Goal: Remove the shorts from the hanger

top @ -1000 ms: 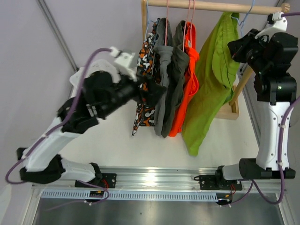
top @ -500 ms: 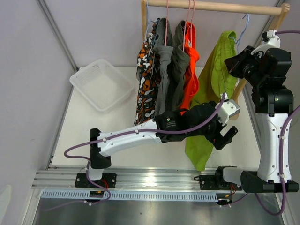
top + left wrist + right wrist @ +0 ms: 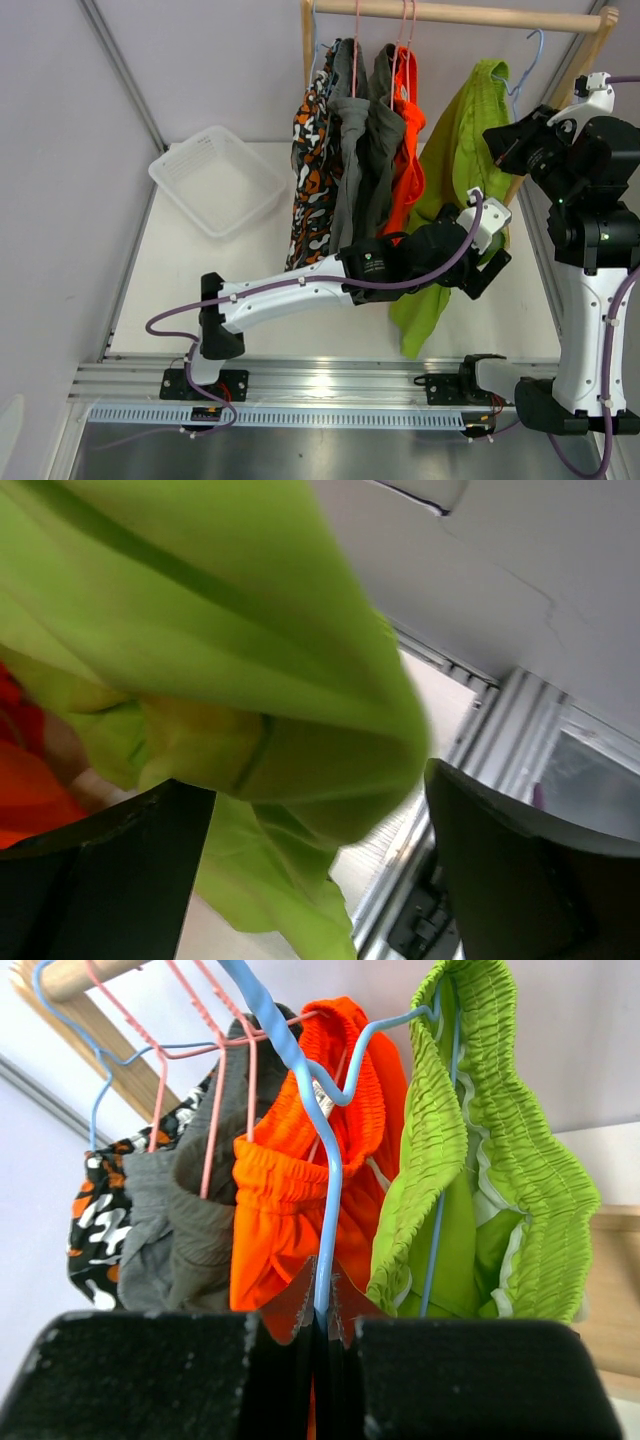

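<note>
The lime green shorts [image 3: 462, 150] hang on a blue hanger [image 3: 536, 48] at the right end of the rack. My right gripper [image 3: 322, 1332] is shut on the blue hanger [image 3: 322, 1190] just below its hook, with the green waistband [image 3: 500, 1190] beside it. My left gripper [image 3: 490, 262] reaches across under the rack and stands open, its fingers [image 3: 100, 880] wide apart. A lower fold of the green shorts [image 3: 250, 630] hangs between them. Camouflage [image 3: 310, 170], dark grey [image 3: 355, 160] and orange [image 3: 405, 140] shorts hang further left.
A wooden rail [image 3: 450, 12] carries pink hangers with the other shorts. The rack's slanted wooden post [image 3: 520, 180] stands behind my right arm. A white mesh basket [image 3: 215, 180] sits on the table at the back left. A metal rail runs along the near edge.
My left arm has swung from the camouflage shorts on the left across to the green shorts. The green shorts have bunched up and shifted. My right arm has moved slightly right.
</note>
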`<state>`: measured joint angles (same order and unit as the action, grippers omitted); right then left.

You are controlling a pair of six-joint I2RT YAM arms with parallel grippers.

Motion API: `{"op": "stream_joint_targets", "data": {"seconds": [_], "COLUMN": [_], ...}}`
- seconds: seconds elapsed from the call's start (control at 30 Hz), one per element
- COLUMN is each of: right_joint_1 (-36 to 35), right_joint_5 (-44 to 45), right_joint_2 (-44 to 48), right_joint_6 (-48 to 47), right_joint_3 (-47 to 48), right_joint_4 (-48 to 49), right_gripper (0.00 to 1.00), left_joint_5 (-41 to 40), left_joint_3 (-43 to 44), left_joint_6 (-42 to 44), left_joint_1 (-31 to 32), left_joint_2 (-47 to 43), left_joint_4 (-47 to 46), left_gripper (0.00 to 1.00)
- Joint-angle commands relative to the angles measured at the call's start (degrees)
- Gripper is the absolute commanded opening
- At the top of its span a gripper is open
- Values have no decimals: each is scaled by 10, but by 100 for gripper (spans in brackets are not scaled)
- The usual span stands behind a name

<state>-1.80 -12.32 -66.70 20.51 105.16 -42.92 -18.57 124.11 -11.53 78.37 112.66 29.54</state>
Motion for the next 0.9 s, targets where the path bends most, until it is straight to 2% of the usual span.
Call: {"op": "stream_joint_targets", "data": {"seconds": [0.0, 0.03, 0.13, 0.17, 0.2, 0.3, 0.4, 0.5, 0.57, 0.7, 0.87], "right_joint_1": [0, 0, 0, 0, 0, 3, 10, 13, 13, 13, 30], "right_joint_5": [-27, -29, -36, -37, -37, -33, -31, -28, -22, -22, -28], "right_joint_2": [16, 17, 18, 19, 20, 17, 9, -4, -12, -19, -11], "right_joint_6": [13, 15, 20, 21, 21, 20, 20, 16, 13, 14, 25], "right_joint_3": [22, 23, 24, 22, 22, 21, 22, 32, 45, 44, 41], "right_joint_4": [33, 33, 31, 32, 31, 30, 31, 29, 20, 21, 0], "right_gripper": [0, 0, 0, 0, 0, 0, 0, 0, 0, 0, 0], "left_joint_5": [-69, -84, -122, -129, -132, -132, -171, -213, -230, -270, -292], "left_joint_3": [2, 3, 3, 2, 2, -13, -80, -226, -298, -352, -348], "left_joint_6": [23, 25, 33, 34, 33, 32, 29, 9, -36, -102, -101], "left_joint_1": [3, 4, 3, 3, 2, 12, 55, 140, 171, 234, 234], "left_joint_2": [6, 9, 14, 15, 16, 5, -40, -106, -143, -164, -150], "left_joint_4": [-39, -41, -48, -50, -48, -43, -55, -97, -104, -88, -83], "left_gripper": [83, 78, 40, 9, 0, 0, 0, 0, 0, 0, 0]}}
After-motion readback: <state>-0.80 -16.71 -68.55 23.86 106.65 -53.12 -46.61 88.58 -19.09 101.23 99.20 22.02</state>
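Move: The green shorts' loose cloth already stands between the left hand's open fingers; the shorts' middle lies about 7 cm ahead and 4 cm left of that hand, some 2 cm below it. The orange shorts hang about 10 cm ahead and 12 cm to its left, roughly level with it; the dark grey pair is some 5 cm farther left. From the right hand, shut on the blue hanger's wire, the green shorts' middle is about 2 cm back, 1 cm left and 17 cm below. Ease the left gripper a couple of centimetres forward while closing it, to pinch the green cloth. Then pull the shorts hard away from the hanger, back some 16 cm towards the base, down about 10 and left 6 or so. Keep the right fingers shut on the hanger wire, letting that hand sink about 4 cm and its fingertips tip down near the end. ##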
